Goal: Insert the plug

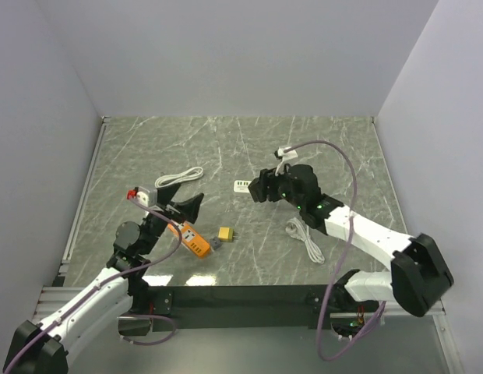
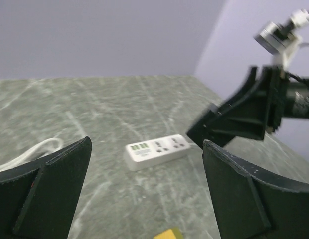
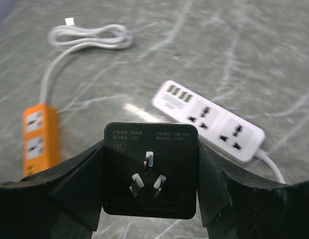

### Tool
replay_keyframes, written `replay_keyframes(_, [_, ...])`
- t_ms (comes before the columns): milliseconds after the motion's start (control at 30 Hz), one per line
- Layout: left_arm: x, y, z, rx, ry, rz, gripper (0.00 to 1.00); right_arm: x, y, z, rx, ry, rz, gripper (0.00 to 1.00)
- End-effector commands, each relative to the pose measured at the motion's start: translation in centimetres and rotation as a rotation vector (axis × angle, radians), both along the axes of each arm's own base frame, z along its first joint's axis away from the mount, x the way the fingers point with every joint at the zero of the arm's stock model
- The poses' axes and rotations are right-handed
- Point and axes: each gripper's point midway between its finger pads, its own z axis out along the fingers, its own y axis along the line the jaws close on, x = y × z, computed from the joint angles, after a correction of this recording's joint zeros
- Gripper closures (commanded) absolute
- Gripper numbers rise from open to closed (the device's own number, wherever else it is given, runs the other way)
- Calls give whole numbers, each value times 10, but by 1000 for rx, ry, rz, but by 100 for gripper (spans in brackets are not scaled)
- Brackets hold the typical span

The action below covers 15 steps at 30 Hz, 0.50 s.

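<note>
My right gripper [image 1: 260,189] is shut on a black square three-pin plug [image 3: 150,169], its pins facing the wrist camera. It hovers just right of the white power strip [image 1: 241,185], which lies on the table with its sockets up [image 3: 214,122]. The strip also shows in the left wrist view [image 2: 157,149], with the right gripper [image 2: 239,117] beside it. My left gripper [image 1: 183,206] is open and empty [image 2: 147,199], high over the table, facing the white strip.
An orange power strip [image 1: 196,241] [image 3: 40,137] lies by the left arm. A yellow plug [image 1: 226,234] [image 2: 168,234] sits beside it. A coiled white cable [image 1: 179,178] [image 3: 89,37] lies at the back left. The white strip's cord [image 1: 304,240] runs to the right.
</note>
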Motion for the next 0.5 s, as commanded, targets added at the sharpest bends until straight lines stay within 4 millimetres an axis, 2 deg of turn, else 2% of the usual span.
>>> replay_keyframes(0, [-33, -36, 28, 43, -146, -261, 1, -28, 20, 27, 57, -96, 264, 100])
replay_keyframes(133, [-53, -56, 29, 83, -182, -419, 0, -61, 33, 39, 105, -127, 482, 100])
replay_keyframes(167, [-58, -60, 29, 93, -191, -456, 1, -75, 38, 43, 126, -137, 561, 100])
replay_keyframes(467, [-96, -86, 23, 160, -237, -711, 1, -139, 51, 69, 269, -187, 919, 100])
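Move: The black plug adapter, pinched in the right gripper, is about 22 cm to the left hand's right, 5 cm ahead and roughly 6 cm lower; the left gripper gapes empty. Counted from the left hand, the yellow plug lies some 9 cm right and 2 cm back, the orange strip about 2 cm left and 4 cm back, both 20 cm below. From the right hand, the left gripper is 22 cm left, 5 cm back and 6 cm higher; the white strip lies 10 cm ahead, 3 cm left and 13 cm below. The right hand keeps its pinch on the black adapter and swings it back about 11 cm and some 4 cm left, away from above the white strip, rising a little late on while turning about 40 degrees counter-clockwise to point at the left gripper. Meanwhile the left hand, fingers still wide open and touching nothing, draws back and right about 7 cm each way at nearly level height, turning some 30 degrees clockwise so that its open jaws come round towards the adapter. ##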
